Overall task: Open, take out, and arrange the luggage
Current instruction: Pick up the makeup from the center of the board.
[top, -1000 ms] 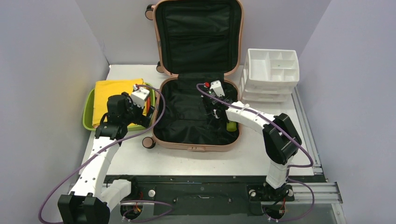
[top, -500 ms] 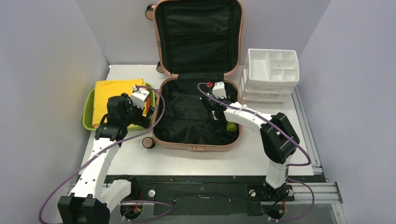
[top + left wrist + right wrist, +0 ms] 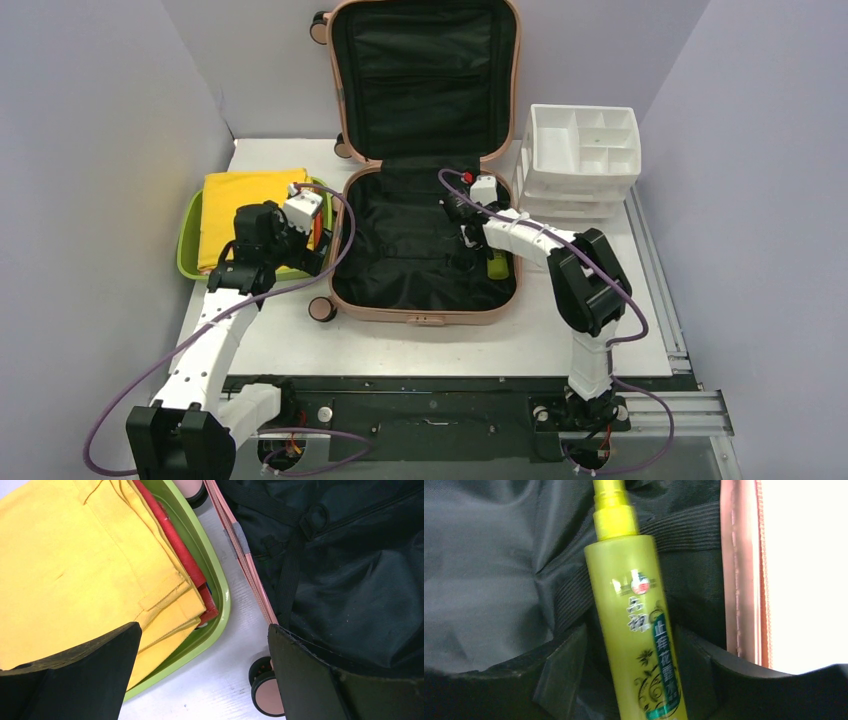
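Observation:
The salmon-pink luggage lies open on the table, its lid standing against the back wall, black lining showing. A yellow-green spray bottle lies in the lower half by the right rim; from above, the bottle peeks out beside the arm. My right gripper straddles the bottle, open, with a gap still showing on the left side. My left gripper hangs open over the bare table between the green tub and the luggage's caster wheel, holding nothing.
The lime-green tub at the left holds folded yellow cloth over a red cloth. A white drawer organizer stands right of the luggage. Grey walls close in on three sides.
My right gripper has shifted right inside the luggage to the bottle, and its jaws have narrowed around it. The left arm has barely moved.

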Motion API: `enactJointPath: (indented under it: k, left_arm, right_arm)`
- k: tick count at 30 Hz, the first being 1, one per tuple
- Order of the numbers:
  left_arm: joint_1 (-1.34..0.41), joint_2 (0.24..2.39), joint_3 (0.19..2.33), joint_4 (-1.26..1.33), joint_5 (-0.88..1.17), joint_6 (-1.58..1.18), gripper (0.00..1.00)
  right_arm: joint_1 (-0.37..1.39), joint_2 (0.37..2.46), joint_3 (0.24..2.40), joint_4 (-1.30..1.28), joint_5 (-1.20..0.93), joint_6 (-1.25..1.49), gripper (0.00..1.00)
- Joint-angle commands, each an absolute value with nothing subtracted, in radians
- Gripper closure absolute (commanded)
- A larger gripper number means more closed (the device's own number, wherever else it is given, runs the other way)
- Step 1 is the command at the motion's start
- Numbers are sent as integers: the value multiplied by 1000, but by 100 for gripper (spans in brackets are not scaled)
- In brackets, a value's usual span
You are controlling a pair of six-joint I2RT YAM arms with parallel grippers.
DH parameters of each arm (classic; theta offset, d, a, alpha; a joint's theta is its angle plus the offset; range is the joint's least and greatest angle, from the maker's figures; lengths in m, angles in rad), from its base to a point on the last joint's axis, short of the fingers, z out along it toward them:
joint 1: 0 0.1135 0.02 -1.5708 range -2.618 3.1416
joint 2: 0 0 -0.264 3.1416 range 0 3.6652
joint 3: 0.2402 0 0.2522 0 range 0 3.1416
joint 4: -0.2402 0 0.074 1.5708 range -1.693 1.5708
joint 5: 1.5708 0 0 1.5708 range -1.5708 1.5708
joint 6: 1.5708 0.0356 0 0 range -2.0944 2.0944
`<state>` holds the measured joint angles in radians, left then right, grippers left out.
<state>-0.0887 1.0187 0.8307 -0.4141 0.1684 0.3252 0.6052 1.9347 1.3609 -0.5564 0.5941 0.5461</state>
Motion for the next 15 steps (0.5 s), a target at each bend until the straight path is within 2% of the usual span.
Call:
enactJointPath:
  k: [1,2,6,15]
  left_arm:
    - [-81,1026,844,-376,166,322,4]
    - [-81,1027,843,-377,165,322,4]
    - [-83,1029,842,-379,169,322,4]
    - [-82,1008,839,-382,170,322,4]
  right_arm:
    - [577,1964,1401,-604,605,554,48]
    - [577,1961,1401,-605,600,553,56]
    - [577,1937,1411,-597,568,539,72]
    - [601,1876,1471,-587,487,453,83]
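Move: Just ahead of the right hand, about 2 cm, lies the middle of the green makeup bottle, level with it sideways and roughly 1 cm lower, nozzle pointing outward, body between the open fingers. The suitcase's right rim runs some 5 cm to that hand's right; the latch is about 12 cm back and 12 cm left. From the left hand the bottle is about 9 cm ahead, 31 cm right and 14 cm below. Closing on the makeup bottle, the right fingers go from about two-thirds open to roughly 40 percent and pinch its body from both sides, grip effort rising. The hand barely travels: it eases less than half a centimetre down and right, then drifts about 1 cm back left and starts to rise slightly. ##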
